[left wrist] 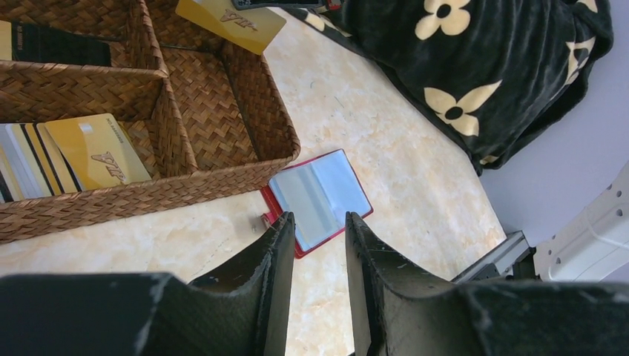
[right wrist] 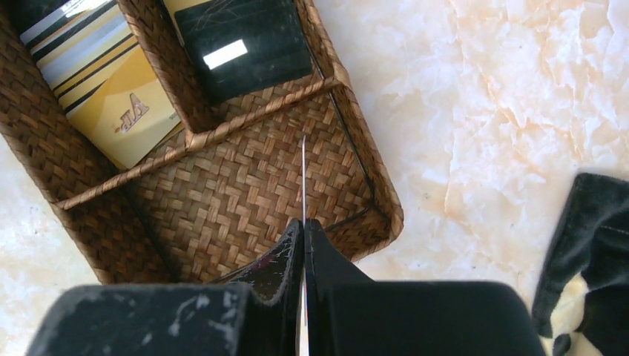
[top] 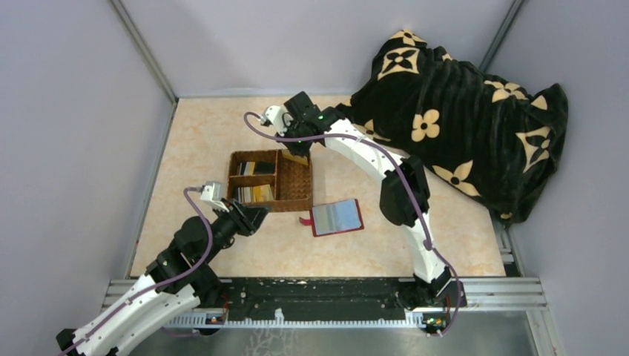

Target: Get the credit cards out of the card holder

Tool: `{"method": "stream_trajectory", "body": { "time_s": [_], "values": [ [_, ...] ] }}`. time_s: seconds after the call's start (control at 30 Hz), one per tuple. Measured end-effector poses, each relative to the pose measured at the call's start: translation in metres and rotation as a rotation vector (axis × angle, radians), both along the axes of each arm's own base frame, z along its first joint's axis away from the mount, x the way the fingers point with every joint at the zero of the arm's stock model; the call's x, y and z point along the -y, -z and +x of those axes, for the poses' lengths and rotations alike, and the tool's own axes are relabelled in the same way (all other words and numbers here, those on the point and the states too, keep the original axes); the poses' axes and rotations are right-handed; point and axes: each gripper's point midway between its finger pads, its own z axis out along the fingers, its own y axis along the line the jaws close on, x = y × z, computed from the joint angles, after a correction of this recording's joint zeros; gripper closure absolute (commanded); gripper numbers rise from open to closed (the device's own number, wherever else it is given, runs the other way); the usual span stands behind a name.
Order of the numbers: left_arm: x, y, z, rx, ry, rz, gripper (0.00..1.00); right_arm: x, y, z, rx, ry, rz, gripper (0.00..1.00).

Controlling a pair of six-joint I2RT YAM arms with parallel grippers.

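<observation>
The red card holder [top: 337, 216] lies open on the table, clear bluish pockets up, right of the wicker basket [top: 295, 202]. It also shows in the left wrist view [left wrist: 319, 194]. My left gripper [left wrist: 317, 216] is open and empty, well above the table near the basket's front edge. My right gripper [right wrist: 303, 222] is shut on an orange-yellow credit card, seen edge-on [right wrist: 303, 170], over the basket's large right compartment [top: 297, 152]. That card shows flat in the left wrist view [left wrist: 230, 22]. Other credit cards lie in the basket: yellow and striped [right wrist: 111, 89], dark [right wrist: 245, 44].
A black blanket with tan flowers [top: 460, 111] is heaped at the back right. The basket's weave wall [right wrist: 371, 215] stands just under my right fingers. Grey walls close in the table on the left, back and right.
</observation>
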Motion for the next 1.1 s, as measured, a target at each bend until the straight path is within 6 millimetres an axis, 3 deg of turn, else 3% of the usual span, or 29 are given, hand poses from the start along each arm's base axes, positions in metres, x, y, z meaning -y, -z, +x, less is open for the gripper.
{"method": "stream_trajectory", "body": {
  "time_s": [0.13, 0.37, 0.5, 1.1],
  "values": [
    [-0.001, 0.002, 0.000, -0.003, -0.006, 0.009, 0.64, -0.005, 0.009, 0.007, 0.010, -0.025, -0.015, 1.00],
    [-0.008, 0.007, 0.001, -0.013, -0.030, 0.030, 0.65, -0.006, 0.057, 0.008, -0.031, -0.075, -0.091, 1.00],
    [-0.011, 0.008, 0.001, -0.012, -0.043, 0.034, 0.65, -0.004, 0.070, 0.009, -0.019, -0.108, -0.111, 1.00],
    [-0.013, 0.017, 0.003, -0.036, -0.058, 0.065, 0.66, -0.021, 0.073, 0.021, 0.056, -0.171, -0.055, 1.00]
  ]
}}
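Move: My right hand already grips the gold card above the far part of the basket's empty right-hand compartment, whose middle is about 5 cm back, 1 cm left and 12 cm down. The black card's compartment lies roughly 14 cm left and 2 cm back; the gold cards' compartment 14 cm left, 10 cm back. The open card holder is some 18 cm back and 12 cm right. From my left hand the empty compartment is about 14 cm ahead, 8 cm right. Keeping the gold card pinched in my right hand, I lower it about 7 cm into the empty compartment. Then, nearly level, I ease it forward and left a centimetre or two towards the compartment's far-left corner, the wrist turning some 10 degrees counter-clockwise overall. My empty left hand drifts down and left about 2 cm, clear of everything. ##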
